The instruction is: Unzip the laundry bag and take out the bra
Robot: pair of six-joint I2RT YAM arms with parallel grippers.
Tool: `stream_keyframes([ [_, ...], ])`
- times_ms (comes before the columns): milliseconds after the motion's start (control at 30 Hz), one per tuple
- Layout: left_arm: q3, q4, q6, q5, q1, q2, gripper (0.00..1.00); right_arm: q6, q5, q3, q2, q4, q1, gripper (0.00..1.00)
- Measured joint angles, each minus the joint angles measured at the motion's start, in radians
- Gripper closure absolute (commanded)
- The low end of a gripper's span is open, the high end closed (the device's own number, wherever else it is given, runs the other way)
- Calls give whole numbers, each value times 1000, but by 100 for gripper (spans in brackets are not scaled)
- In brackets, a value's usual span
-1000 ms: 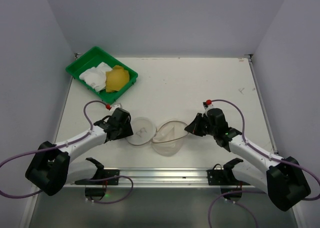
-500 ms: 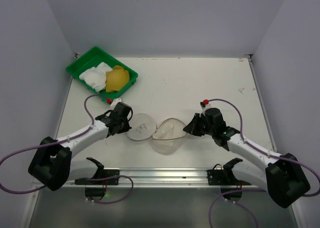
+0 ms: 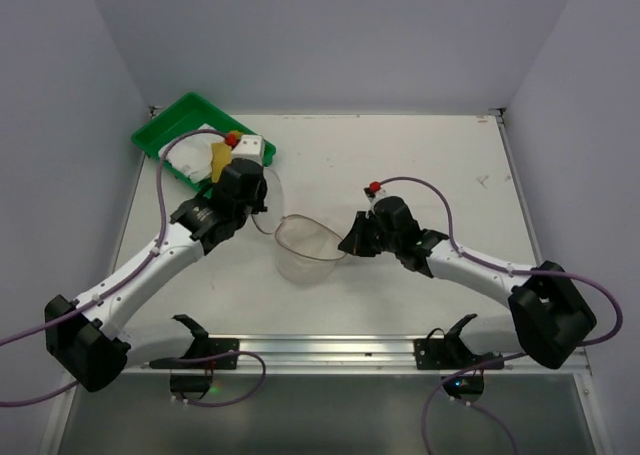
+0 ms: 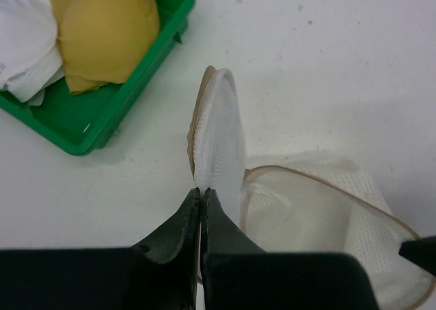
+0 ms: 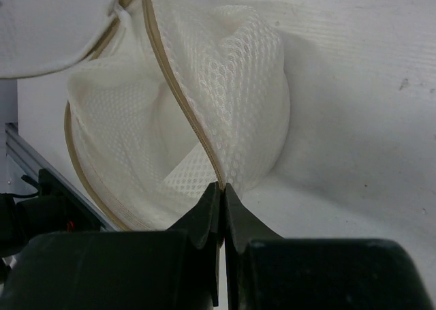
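Observation:
The cream mesh laundry bag (image 3: 308, 253) stands open mid-table. Its round lid (image 3: 273, 193) is swung up, edge-on, still joined to the rim. My left gripper (image 3: 262, 199) is shut on the lid's edge (image 4: 216, 129) and holds it raised; its tips (image 4: 202, 189) pinch the white mesh and tan zip tape. My right gripper (image 3: 346, 247) is shut on the bag's right rim (image 5: 182, 112); its tips (image 5: 222, 185) meet on the zip tape. Inside the bag (image 5: 136, 140) I see only pale mesh folds; I cannot tell a bra there.
A green tray (image 3: 158, 135) sits back left, close behind the left gripper, and holds a yellow padded cup (image 4: 102, 31) and white cloth (image 4: 20, 31). A metal rail (image 3: 320, 347) runs along the near edge. Grey walls close in both sides.
The left gripper has carried the lid up and towards the back left, near the tray. The bag and the right gripper have shifted left and away from the near edge.

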Motion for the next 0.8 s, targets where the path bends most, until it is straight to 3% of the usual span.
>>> stream_keyframes([
  [200,10,-1,79,-57,-209,123,100,32,3,76,140,29,25,100],
  [800,17,61,20,-54,-514,268,100,60,-13,107,263,86,34,96],
])
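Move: The left gripper holds the lid flap's rim high on the bag's left side. The laundry bag's body lies about 9 cm to its right, 7 cm nearer and 16 cm below, with the right gripper on the far side of the bag, some 18 cm right, 7 cm back and 12 cm lower. The yellow cloth in the tray is roughly 23 cm ahead, 14 cm left and 20 cm below. From the right gripper, the bag's middle is about 8 cm left, 1 cm back and 5 cm below. Bring the left gripper, still shut on the flap's rim, some 16 cm to the right while drawing it back and down by about half as much, carrying the flap across the bag's mouth to above the right gripper; turn it nearly 30 degrees clockwise on the way. Meanwhile ease the right gripper about 4 cm left and as far down, its fingers staying on the bag's rim. ##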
